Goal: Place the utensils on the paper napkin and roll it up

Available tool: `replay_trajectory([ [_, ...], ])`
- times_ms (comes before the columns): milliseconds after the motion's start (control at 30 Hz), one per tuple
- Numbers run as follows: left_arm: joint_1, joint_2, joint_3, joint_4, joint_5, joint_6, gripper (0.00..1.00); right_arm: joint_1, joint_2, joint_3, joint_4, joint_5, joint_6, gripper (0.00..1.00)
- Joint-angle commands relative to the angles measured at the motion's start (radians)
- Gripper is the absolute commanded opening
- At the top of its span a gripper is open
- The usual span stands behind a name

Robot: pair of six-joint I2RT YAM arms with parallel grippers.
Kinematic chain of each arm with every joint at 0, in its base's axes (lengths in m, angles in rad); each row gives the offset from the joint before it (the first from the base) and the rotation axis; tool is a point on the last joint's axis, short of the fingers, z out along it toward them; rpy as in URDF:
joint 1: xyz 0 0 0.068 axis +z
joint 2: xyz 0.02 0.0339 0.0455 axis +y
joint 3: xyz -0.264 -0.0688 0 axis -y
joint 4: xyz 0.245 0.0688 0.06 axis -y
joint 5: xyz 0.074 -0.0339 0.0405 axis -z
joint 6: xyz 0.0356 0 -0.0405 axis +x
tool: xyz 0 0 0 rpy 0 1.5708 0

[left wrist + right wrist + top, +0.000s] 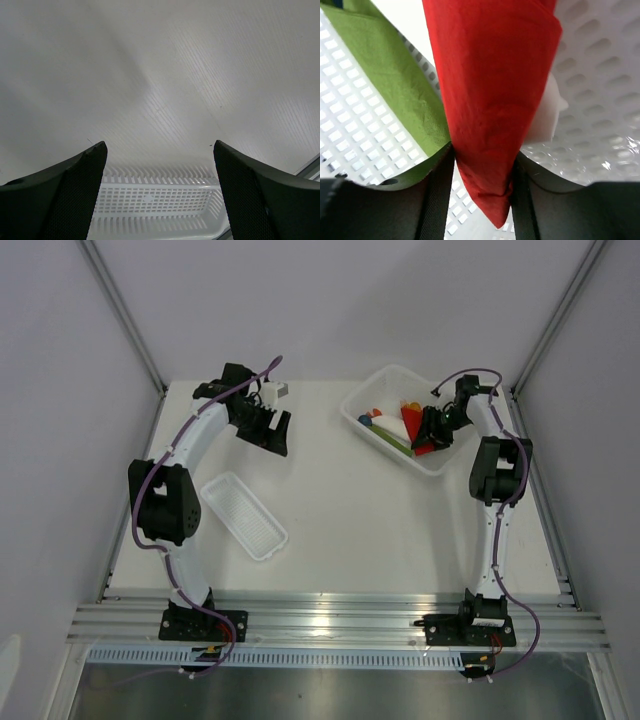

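Observation:
The red paper napkin (490, 90) hangs as a pointed fold inside the white mesh basket (352, 415) at the back right. My right gripper (482, 155) is down in the basket, open. Its fingers stand on either side of the napkin's tip, the right one against the paper and the left one a little apart from it. From above, the napkin (413, 422) shows beside the right gripper (432, 430). An orange bit (374, 413) lies among the basket's items, too small to tell as the utensils. My left gripper (275, 435) hovers open and empty at the back left.
A green napkin (395, 85) and a white plastic piece (547, 115) lie beside the red one in the basket. A narrow white slotted tray (243, 515) lies left of centre. In the left wrist view this tray (150, 200) sits below the left gripper (160, 145).

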Motion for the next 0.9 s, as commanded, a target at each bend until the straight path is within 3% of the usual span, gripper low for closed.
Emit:
replay_trajectory([
  [0, 0.004, -0.043, 0.029, 0.004, 0.028, -0.010, 0.90, 0.005, -0.080, -0.010, 0.059, 0.116, 0.027, 0.49],
  [700, 0.004, -0.039, 0.067, -0.006, 0.040, -0.004, 0.90, 0.033, -0.100, -0.013, 0.073, 0.323, 0.059, 0.67],
  [733, 0.004, -0.037, 0.067, -0.008, 0.040, -0.002, 0.90, 0.037, -0.102, -0.013, 0.071, 0.340, 0.059, 0.71],
  [767, 0.002, -0.039, 0.068, -0.006, 0.040, -0.003, 0.90, 0.041, -0.102, -0.015, 0.073, 0.352, 0.059, 0.81],
  [867, 0.002, -0.039, 0.070, -0.006, 0.042, -0.002, 0.90, 0.051, -0.109, -0.015, 0.079, 0.412, 0.059, 0.88],
])
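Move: Between the right hand's half-open fingers lies the near part of the red napkin roll, its middle about 5 cm ahead, 3 cm to the left and a centimetre lower. The white cloth's middle is roughly 9 cm left and 5 cm ahead, and the green cloth's some 12 cm left and 2 cm ahead, both about 2 cm lower. From the idle left hand the roll lies about 43 cm to the right, 8 cm ahead and 11 cm down. Opening wide from about half open, the right hand's fingers come clear of the red roll's near part while the hand edges some 3.5 cm to the right and forward, staying nearly level inside the basket. The wrist rolls about 15 degrees, swinging the fingers from slanting left to pointing more straight down, still straddling the roll. ##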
